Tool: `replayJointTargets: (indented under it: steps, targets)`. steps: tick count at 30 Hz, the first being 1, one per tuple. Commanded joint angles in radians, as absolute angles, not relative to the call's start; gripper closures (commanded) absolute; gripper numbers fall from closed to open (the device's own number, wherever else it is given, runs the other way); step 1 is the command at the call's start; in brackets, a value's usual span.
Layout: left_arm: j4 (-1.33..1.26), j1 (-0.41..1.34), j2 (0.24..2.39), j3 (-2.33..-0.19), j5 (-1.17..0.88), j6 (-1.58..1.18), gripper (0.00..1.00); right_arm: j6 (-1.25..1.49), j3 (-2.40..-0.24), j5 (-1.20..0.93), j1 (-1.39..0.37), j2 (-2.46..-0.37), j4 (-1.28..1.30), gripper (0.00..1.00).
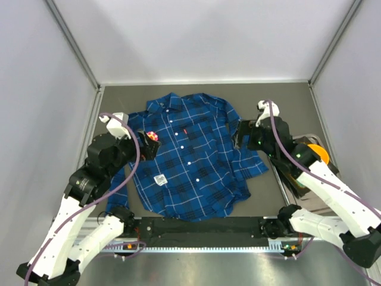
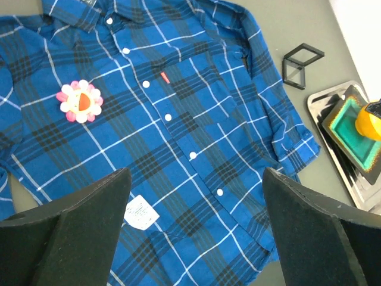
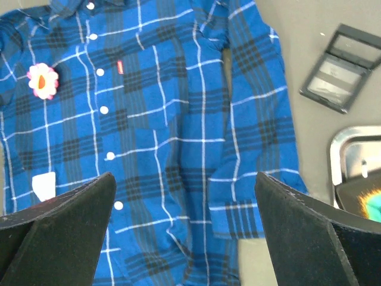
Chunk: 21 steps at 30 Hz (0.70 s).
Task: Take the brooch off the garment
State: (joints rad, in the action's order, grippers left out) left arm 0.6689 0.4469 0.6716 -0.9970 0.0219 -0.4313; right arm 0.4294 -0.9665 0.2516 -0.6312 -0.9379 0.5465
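The blue plaid shirt [image 1: 190,158] lies flat in the middle of the table, collar at the far side. The brooch [image 1: 152,136], a small pink and white flower with a red and yellow centre, is pinned on its right chest; it shows in the left wrist view [image 2: 80,102] and the right wrist view [image 3: 43,80]. My left gripper [image 1: 147,145] is open and empty, hovering above the shirt just beside the brooch. My right gripper [image 1: 239,134] is open and empty, above the shirt's left sleeve. The shirt fills both wrist views [image 2: 178,137] [image 3: 161,143].
A white square tag [image 1: 159,179] sits on the shirt below the brooch. A metal tray [image 2: 333,137] with a dark dish and an orange bowl [image 1: 316,153] stands at the right. A small black frame [image 2: 302,63] lies on the table beside the left sleeve.
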Motion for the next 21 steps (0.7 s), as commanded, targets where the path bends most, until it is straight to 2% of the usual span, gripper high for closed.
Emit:
replayJointTargets:
  steps: [1,4,5,9,12,15,16,17,18,20,21]
  targets:
    - [0.69,0.451,0.718,-0.993,0.083,-0.469,0.06,0.42,-1.089,0.209,-0.657,-1.063,0.418,0.01]
    - [0.73,0.449,0.764,-0.979,0.173,-0.508,0.12,0.408,-1.167,0.144,-0.692,-1.193,0.374,0.01]
    - [0.747,0.448,0.779,-0.976,0.245,-0.546,0.12,0.394,-1.189,0.121,-0.707,-1.227,0.335,0.01]
    - [0.746,0.433,0.86,-0.954,0.275,-0.595,0.11,0.374,-1.355,0.062,-0.784,-1.455,0.258,0.01]
    - [0.683,0.358,0.906,-0.927,0.177,-0.626,0.08,0.411,-1.419,-0.023,-0.808,-1.623,0.126,0.01]
    - [0.603,0.195,0.942,-0.891,0.062,-0.658,0.07,0.475,-1.451,-0.11,-0.808,-1.771,-0.05,0.01]
    - [0.585,0.101,0.965,-0.868,-0.045,-0.67,0.07,0.485,-1.466,-0.127,-0.808,-1.807,-0.076,0.01]
    - [0.556,0.059,0.979,-0.853,-0.087,-0.692,0.09,0.506,-1.479,-0.152,-0.807,-1.837,-0.098,0.01]
    - [0.499,0.023,0.992,-0.839,-0.125,-0.699,0.19,0.514,-1.491,-0.164,-0.808,-1.897,-0.116,0.02]
    - [0.448,-0.041,1.051,-0.819,-0.201,-0.706,0.29,0.523,-1.491,-0.196,-0.808,-1.946,-0.173,0.06]
    - [0.431,-0.044,1.074,-0.824,-0.201,-0.701,0.4,0.522,-1.499,-0.208,-0.808,-1.988,-0.181,0.08]
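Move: The brooch lies on the garment some 18 cm ahead of the left hand, 5 cm to its left and about 27 cm below. From the right hand it is about 14 cm ahead, 35 cm to the left and 22 cm below. The white patch sits some 15 cm nearer the robot than the brooch and 4 cm to its right; the red tag lies 14 cm right of the brooch and 3 cm farther out. The brooch is closed in on from both sides. The left hand sinks about 13 cm while easing forward, then swings left too (some 8 cm), tipping down and turning counter-clockwise by 25 to 30 degrees, its open fingers narrowing somewhat. The right hand sweeps about 27 cm left and 10 cm forward, wide open and turning counter-clockwise, dipping late; neither reaches the cloth. ##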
